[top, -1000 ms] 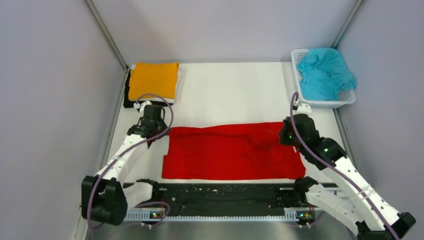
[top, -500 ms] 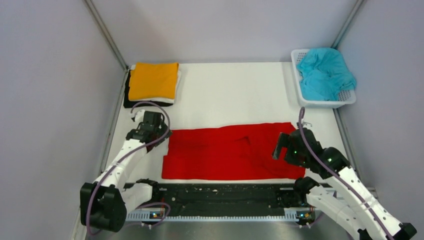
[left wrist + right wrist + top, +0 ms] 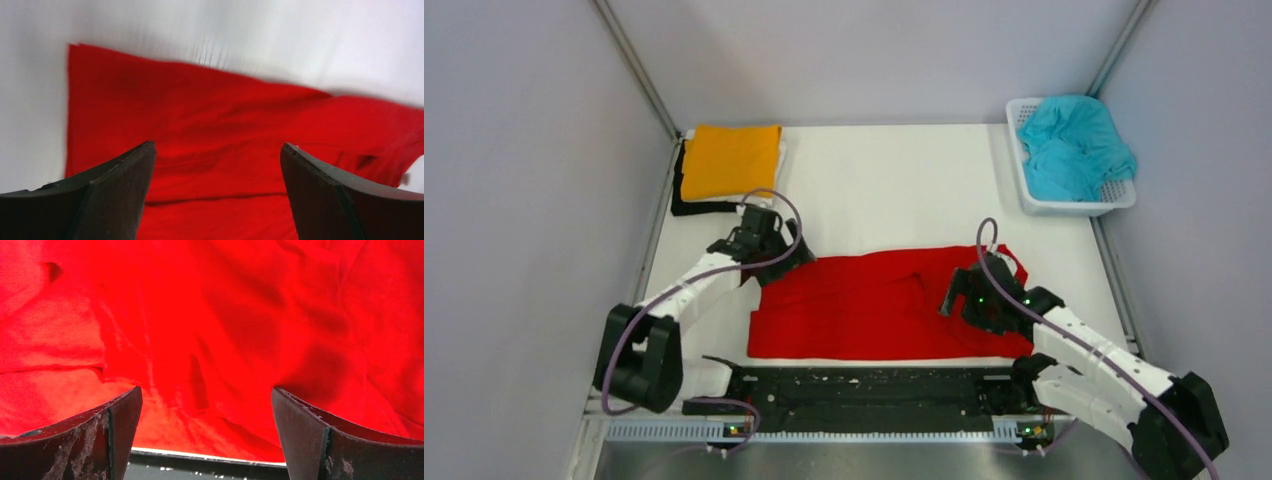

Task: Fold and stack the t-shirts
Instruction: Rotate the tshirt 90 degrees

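Note:
A bright red t-shirt (image 3: pixel 864 310) lies flat as a wide folded band on the white table, wrinkled at its right end. My left gripper (image 3: pixel 790 250) is open and empty just above the shirt's far left corner; the left wrist view shows the gripper (image 3: pixel 217 146) over the red cloth (image 3: pixel 200 110). My right gripper (image 3: pixel 957 296) is open and empty over the shirt's right part; the right wrist view shows the gripper (image 3: pixel 206 390) over the red cloth (image 3: pixel 225 315). A folded orange shirt (image 3: pixel 729 160) tops a stack with white and black shirts (image 3: pixel 686 206) at the far left. A teal shirt (image 3: pixel 1072 145) lies crumpled.
The teal shirt fills a white perforated basket (image 3: pixel 1074 208) at the far right corner. A black strip (image 3: pixel 864 385) runs along the table's near edge between the arm bases. Grey walls close in the left, right and back sides.
My left gripper has swung right to the red shirt's far left corner. My right gripper has moved left and lower over the shirt's right part. The shirt's right edge looks more bunched.

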`<state>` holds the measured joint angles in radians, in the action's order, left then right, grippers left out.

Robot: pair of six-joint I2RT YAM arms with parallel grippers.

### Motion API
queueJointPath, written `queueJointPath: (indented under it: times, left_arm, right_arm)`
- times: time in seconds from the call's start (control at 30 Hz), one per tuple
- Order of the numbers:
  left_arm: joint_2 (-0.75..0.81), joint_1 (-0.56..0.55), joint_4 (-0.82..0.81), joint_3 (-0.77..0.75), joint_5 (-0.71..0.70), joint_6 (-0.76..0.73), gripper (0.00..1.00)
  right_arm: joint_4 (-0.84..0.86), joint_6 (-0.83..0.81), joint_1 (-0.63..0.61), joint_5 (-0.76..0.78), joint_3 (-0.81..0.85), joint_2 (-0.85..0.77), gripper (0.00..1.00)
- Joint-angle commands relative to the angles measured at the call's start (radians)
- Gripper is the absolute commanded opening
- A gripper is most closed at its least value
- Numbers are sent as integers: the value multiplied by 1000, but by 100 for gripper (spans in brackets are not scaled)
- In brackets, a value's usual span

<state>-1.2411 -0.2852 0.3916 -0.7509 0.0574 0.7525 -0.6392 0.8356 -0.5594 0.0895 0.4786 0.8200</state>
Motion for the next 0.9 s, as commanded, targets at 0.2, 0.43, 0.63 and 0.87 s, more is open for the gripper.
queueJointPath:
  times: [0.2, 0.43, 0.63, 0.87]
  left_arm:
    - [-231, -45, -91, 40, 6, -9, 99]
    - [-205, -126, -101, 71, 19, 99, 98]
    - [-135, -263, -111, 122, 11, 240, 99]
    - [-178, -495, -303, 161, 97, 401, 99]
  right_arm:
    - [437, 14, 218, -79, -84, 331, 99]
    - [554, -193, 360, -105, 307, 796, 99]
    - [507, -328, 396, -281, 820, 1241, 99]
    - [334, -371, 360, -463, 1520, 1693, 99]
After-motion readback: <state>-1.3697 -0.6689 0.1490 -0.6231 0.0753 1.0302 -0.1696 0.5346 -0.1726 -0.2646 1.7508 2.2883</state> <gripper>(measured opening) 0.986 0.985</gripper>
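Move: The red t-shirt lies folded long and sideways along the table's near side. Its middle is about 24 cm right of the left hand, 9 cm back and 6 cm below it, and about 16 cm left of the right hand, level fore-and-aft and 3 cm below. The folded stack sits some 29 cm ahead of the left hand and 19 cm to its left. The basket with the blue shirt is roughly 41 cm ahead of the right hand and 35 cm to its right. Both hands, fingers staying wide open, drop onto the red t-shirt near its two ends, the left by about 5 cm and the right by some 2.5 cm, and press the cloth to the table. The right hand then sweeps its end fast straight forward, some 40 cm, bending a little left at the last towards the far edge, while the left first stays nearly in place and then drags its end right and back towards the near edge, turning slightly clockwise. ##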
